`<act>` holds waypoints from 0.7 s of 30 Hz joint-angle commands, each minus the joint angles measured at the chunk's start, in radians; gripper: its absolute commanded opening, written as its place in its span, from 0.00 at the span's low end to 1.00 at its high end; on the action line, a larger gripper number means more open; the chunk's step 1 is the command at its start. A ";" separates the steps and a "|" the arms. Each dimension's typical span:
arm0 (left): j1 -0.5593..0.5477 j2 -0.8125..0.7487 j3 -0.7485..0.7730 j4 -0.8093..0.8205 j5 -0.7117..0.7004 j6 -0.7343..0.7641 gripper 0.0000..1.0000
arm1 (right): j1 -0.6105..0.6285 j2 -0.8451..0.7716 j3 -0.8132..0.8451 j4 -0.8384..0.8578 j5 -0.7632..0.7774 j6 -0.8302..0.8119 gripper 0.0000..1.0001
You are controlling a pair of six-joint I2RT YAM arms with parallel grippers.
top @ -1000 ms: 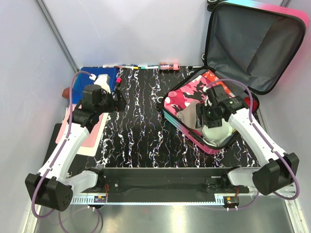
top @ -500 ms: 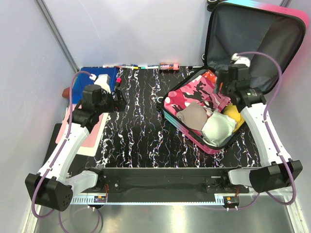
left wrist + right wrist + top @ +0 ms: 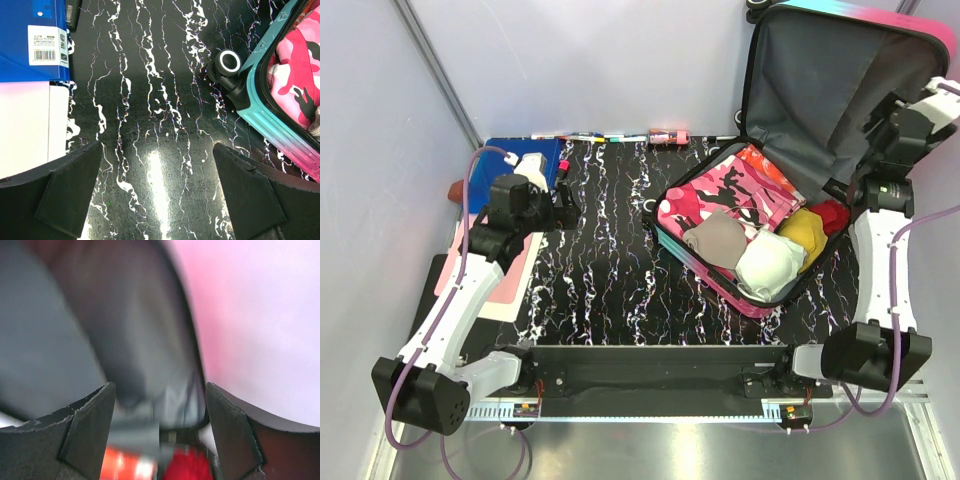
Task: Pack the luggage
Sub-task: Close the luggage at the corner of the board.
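Note:
The luggage lies open on the right of the table, its lid upright and showing grey lining. The base holds a pink camouflage garment, a taupe piece, a white piece, a yellow piece and a red piece. My right gripper is raised by the lid's right edge, open and empty. The blurred right wrist view shows that gripper facing the lining, with red cloth below. My left gripper hovers open over the table, and in its own view the same gripper is left of a luggage wheel.
A blue folder and pale pink and white sheets lie at the left under the left arm. Markers and a small pink object line the back edge. White walls close in on both sides.
My right gripper has lifted out of the luggage base and swung up and right to the lid's edge, leaving the white piece in the base. The left arm has not moved.

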 commanded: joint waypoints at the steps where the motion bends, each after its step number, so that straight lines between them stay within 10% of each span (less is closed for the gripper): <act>1: -0.004 -0.013 -0.009 0.041 0.012 0.000 0.99 | -0.054 0.034 -0.010 0.327 -0.050 -0.053 0.80; 21: -0.005 0.010 -0.014 0.039 -0.043 0.015 0.99 | -0.129 0.358 0.249 0.556 -0.139 -0.231 0.80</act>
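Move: The open luggage lid's upper right corner is the goal; it sits roughly 14 cm ahead of the right gripper and 14 cm to its right, a few centimetres higher. The red bag lies some 33 cm below this gripper, 7 cm back and 5 cm to its left; the yellow cloth is at the same depth, about 12 cm back and 12 cm to its left. From the left gripper that corner is about 80 cm right, 21 cm ahead and 20 cm up. Reach the right gripper out to the lid's upper right corner: first swing it right and up 3 cm or so, then carry on forward and right at that height, about 8 cm forward and 7 cm right in all, following the lid's side rim. Tilt the fingertips up some 10 degrees, roll the hand's left side down slightly, and keep the fingers open. ##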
